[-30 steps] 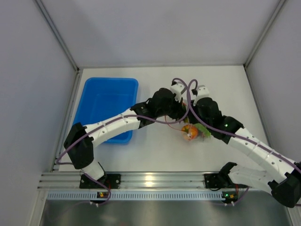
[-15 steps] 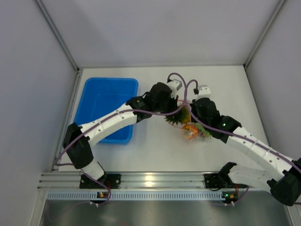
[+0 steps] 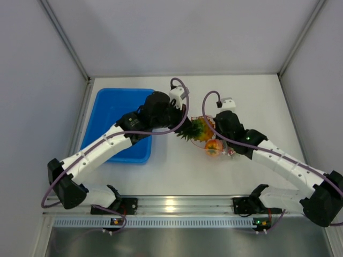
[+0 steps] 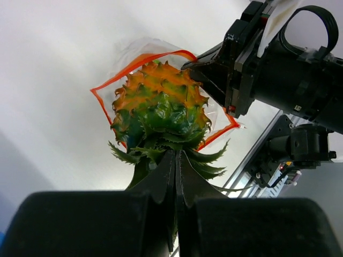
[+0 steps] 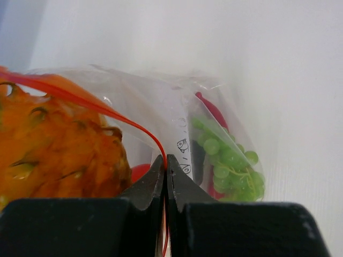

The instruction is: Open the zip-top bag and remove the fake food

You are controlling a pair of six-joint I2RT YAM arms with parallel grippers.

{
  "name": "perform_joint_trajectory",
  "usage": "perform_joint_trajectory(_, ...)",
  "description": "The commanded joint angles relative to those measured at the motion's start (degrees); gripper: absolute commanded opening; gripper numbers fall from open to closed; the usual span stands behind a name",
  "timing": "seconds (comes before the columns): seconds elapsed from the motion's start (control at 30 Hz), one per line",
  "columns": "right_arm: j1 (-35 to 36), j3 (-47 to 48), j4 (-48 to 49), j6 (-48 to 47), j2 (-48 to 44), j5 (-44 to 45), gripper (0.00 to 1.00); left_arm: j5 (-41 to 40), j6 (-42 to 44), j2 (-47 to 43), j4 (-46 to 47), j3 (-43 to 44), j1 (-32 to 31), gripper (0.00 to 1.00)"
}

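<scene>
The zip-top bag (image 3: 221,149) lies on the white table, its orange-red zip strip (image 4: 140,60) open. My left gripper (image 4: 177,152) is shut on the green leaves of a plastic pineapple (image 4: 159,99), whose orange-green body sits in the bag's open mouth. In the top view the left gripper (image 3: 184,127) holds the pineapple (image 3: 199,129) just left of the bag. My right gripper (image 5: 165,157) is shut on the bag's edge at the zip strip (image 5: 120,116); it also shows in the top view (image 3: 214,135). Green grapes (image 5: 228,158) and red pieces (image 5: 210,110) remain inside the bag.
A blue rectangular tray (image 3: 114,119) stands to the left, under the left arm. An aluminium rail (image 3: 171,205) runs along the near edge. Grey walls close in the table on three sides.
My left arm has swung left and up, pulling the pineapple by its leaves towards the tray and out of the bag's mouth. The right gripper has kept hold of the bag and shifted slightly left.
</scene>
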Motion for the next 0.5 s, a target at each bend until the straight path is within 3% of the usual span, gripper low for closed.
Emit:
perform_joint_trajectory(0.0, -0.15, 1.18, 1.37, 1.23, 0.72, 1.76, 0.0, -1.38, -0.5, -4.69, 1.19, -1.38, 1.34, 0.0)
perform_joint_trajectory(0.47, -3.22, 1.01, 0.93, 3.78, 1.16, -0.09, 0.0, -7.18, -0.67, -15.94, -0.48, -4.19, 14.44, 0.0)
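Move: The left gripper holds the pineapple by its leaves, the fruit's body about 7 cm to the right, 3 cm ahead and 6 cm lower, still at the bag's mouth. The blue bin's middle lies some 26 cm left, 11 cm ahead and 24 cm below; the tomato in the bag is about 14 cm right, level and 23 cm below. From the right gripper, pinching the bag's rim, the bin is roughly 41 cm left, 8 cm ahead and 14 cm lower. Bring the left gripper, kept shut on the pineapple's leaves, about 10 cm to the left towards the blue bin, gathering speed and easing forward and up as it goes, while the wrist turns nearly 20 degrees counter-clockwise. Keep the right gripper pinched on the bag's rim, almost in place, so the pineapple is drawn away from the open mouth. ##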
